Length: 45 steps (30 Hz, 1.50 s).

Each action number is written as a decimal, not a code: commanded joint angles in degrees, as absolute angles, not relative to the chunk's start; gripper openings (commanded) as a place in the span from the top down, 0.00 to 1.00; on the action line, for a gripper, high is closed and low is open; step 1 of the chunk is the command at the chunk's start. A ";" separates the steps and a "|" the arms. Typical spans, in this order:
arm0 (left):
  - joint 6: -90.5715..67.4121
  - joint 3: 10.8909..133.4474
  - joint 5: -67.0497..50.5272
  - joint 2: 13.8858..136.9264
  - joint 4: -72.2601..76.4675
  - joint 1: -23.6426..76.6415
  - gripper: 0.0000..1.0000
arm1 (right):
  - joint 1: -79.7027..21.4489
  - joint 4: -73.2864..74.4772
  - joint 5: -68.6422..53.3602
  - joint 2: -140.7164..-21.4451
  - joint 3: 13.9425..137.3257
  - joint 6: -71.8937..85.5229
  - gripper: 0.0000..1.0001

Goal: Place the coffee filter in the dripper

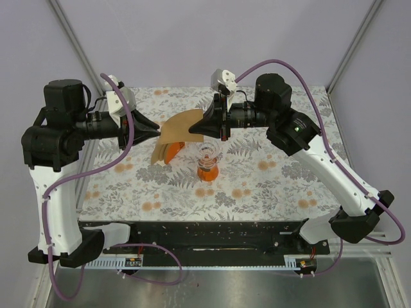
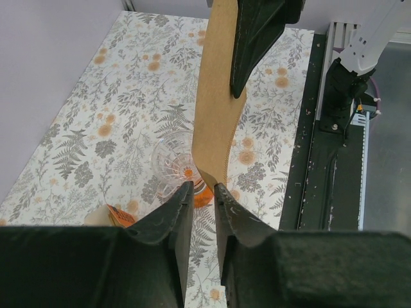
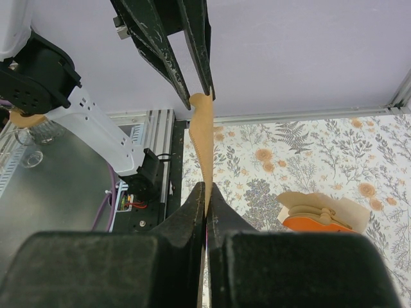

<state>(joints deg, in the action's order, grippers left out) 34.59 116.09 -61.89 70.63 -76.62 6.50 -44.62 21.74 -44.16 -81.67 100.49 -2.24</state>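
The coffee filter (image 1: 178,125) is a flat light-brown fan held in the air between my two grippers. My right gripper (image 1: 194,131) is shut on its right edge, and the wrist view shows the paper pinched edge-on (image 3: 204,141) between the jaws (image 3: 206,186). My left gripper (image 1: 156,130) is open. The filter's lower corner (image 2: 215,96) reaches just to the gap between its tips (image 2: 200,186) without being pinched. The dripper (image 1: 207,157), a clear ribbed cone on an orange base, stands on the table below and to the right of the filter. It also shows in the left wrist view (image 2: 173,160).
A thick bundle of brown filters in an orange holder (image 1: 166,153) lies on the floral mat under the held filter, left of the dripper; it also shows in the right wrist view (image 3: 314,215). A black rail (image 1: 212,234) runs along the table's near edge.
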 commanded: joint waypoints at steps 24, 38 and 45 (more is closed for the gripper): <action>-16.58 117.96 -57.65 71.98 -51.44 3.52 0.26 | -48.15 -25.39 -19.70 -68.02 69.61 -56.90 1.00; -28.13 108.11 -53.70 71.19 -42.45 3.69 0.12 | -60.90 -33.49 -5.72 -75.76 68.55 -95.44 1.00; -26.19 107.67 -52.82 70.75 -42.45 2.82 0.12 | -62.05 -37.44 -0.35 -76.99 69.26 -97.82 1.00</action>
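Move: The filter is already pinched in the right fingers, its middle about 3 cm to that hand's left and level with it. From the left hand, whose slightly parted tips are at its free edge, its middle is some 5 cm right and 1 cm forward. Far below the left hand, the clear dripper stands about 11 cm right, 5 cm forward and 33 cm down; the orange filter holder lies roughly 8 cm forward, 1 cm right and 40 cm down. The filter is rolled about a quarter turn by the right hand, forward side coming up, the hand also swinging clockwise and going forward, dipping, then easing back and up to finish about 4 cm farther out and 3 cm higher. The left fingers spread from nearly shut to wide, freeing its edge, as that hand tilts some 45 degrees and goes about 6.5 cm forward and slightly up, keeping around the free end. ##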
